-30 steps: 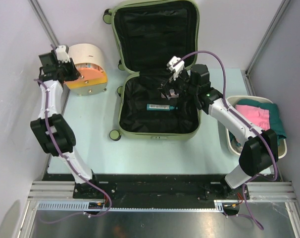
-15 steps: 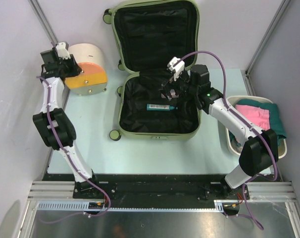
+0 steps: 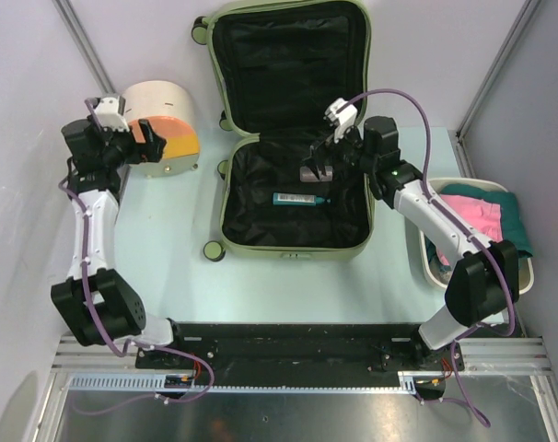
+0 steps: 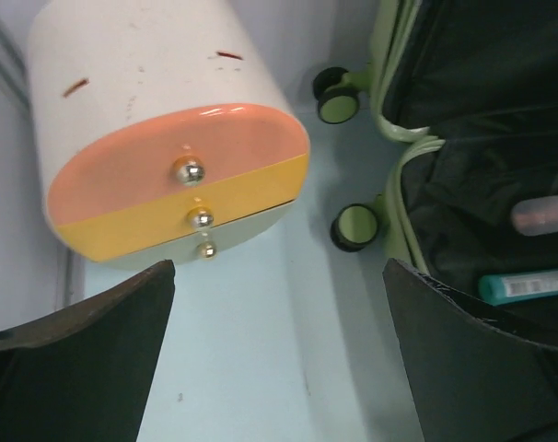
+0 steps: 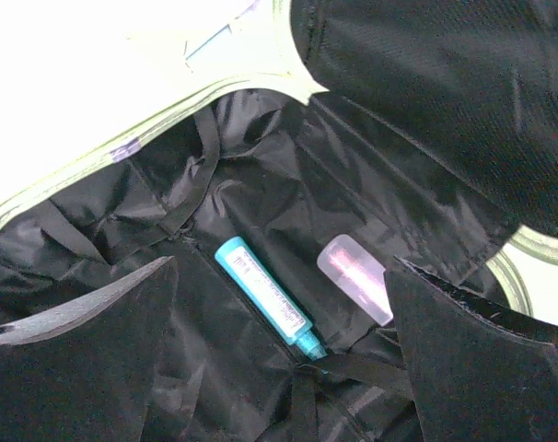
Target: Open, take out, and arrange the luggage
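The luggage (image 3: 297,250), a pale olive-green suitcase, lies open flat with its black-lined lid toward the back. A teal tube (image 3: 297,197) and a frosted pink tube (image 5: 354,276) rest on the lining of the near half. My right gripper (image 3: 318,168) hovers open over them, the teal tube (image 5: 265,296) showing between its fingers; nothing is held (image 5: 281,269). My left gripper (image 3: 130,140) stands open and empty beside the drum container, left of the suitcase. Its wrist view shows bare tabletop between the fingers (image 4: 279,304) and the luggage rim (image 4: 399,157) at right.
A cream drum-shaped container (image 3: 159,124) lies on its side, its peach, yellow and cream drawer fronts (image 4: 182,198) shut. A white basin (image 3: 528,272) at the right edge holds pink (image 3: 468,212) and dark green (image 3: 511,216) clothes. Walls and frame posts close in both sides.
My left gripper has opened and risen slightly beside the drum's drawer face. My right gripper has shifted slightly toward the back right over the suitcase, still open.
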### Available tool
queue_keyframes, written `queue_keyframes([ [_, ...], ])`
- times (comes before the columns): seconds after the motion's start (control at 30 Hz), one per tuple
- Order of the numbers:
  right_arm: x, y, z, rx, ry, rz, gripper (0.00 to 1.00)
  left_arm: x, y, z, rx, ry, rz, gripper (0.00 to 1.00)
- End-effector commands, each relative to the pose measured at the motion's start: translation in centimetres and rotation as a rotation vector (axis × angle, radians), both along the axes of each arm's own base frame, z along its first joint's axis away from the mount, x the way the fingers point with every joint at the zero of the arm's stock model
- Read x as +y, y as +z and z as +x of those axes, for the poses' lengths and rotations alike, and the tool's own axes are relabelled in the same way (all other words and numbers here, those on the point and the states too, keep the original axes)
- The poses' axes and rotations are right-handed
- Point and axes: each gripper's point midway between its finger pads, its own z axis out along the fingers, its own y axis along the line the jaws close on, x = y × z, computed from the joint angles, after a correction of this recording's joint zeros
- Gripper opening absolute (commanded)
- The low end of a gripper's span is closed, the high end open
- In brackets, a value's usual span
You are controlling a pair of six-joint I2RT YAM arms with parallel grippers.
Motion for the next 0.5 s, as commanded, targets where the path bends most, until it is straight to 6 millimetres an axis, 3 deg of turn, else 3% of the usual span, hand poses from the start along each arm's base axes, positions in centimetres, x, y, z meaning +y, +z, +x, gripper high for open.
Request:
queue_keyframes([
  [0.0, -1.9, 2.9, 1.2, 0.0, -0.053, 0.123, 1.0, -1.4, -4.8, 0.3, 0.115, -0.043, -0.199, 1.0],
  [0.1, -2.8, 2.4, 1.5, 0.021, -0.034, 0.13, 1.0, -2.4, -7.4, 1.1, 0.204, -0.036, -0.386, 0.96],
  [0.17, -3.3, 1.9, 1.9, 0.004, -0.018, 0.1, 1.0, -2.5, -8.1, 2.0, 0.201, -0.027, -0.444, 0.89],
  [0.2, -3.5, 1.6, 2.0, 0.004, -0.015, 0.091, 1.0, -2.1, -9.2, 2.7, 0.233, 0.014, -0.5, 0.85],
  [0.37, -3.8, -0.2, 2.9, 0.021, -0.015, 0.062, 1.0, -0.9, -10.1, 4.9, 0.236, 0.068, -0.533, 0.66],
  [0.47, -4.0, -0.9, 3.4, 0.044, -0.024, 0.075, 1.0, 0.3, -11.9, 5.6, 0.266, 0.114, -0.574, 0.54],
])
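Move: The yellow drawer's knob lies about 9 cm ahead of the left hand, 3 cm to its left and 13 cm below; the orange drawer's knob is about 7 cm above that knob, the bottom drawer's knob some 6 cm below it. From the right hand, the pink bottle on the suitcase floor is roughly 9 cm ahead, straight on and 20 cm down, with the blue tube 2 cm ahead, 4 cm left, equally low. Left hand sinks about 15 cm towards the yellow knob, rolling, fingers partly closing; right hand shifts 4 cm right. ##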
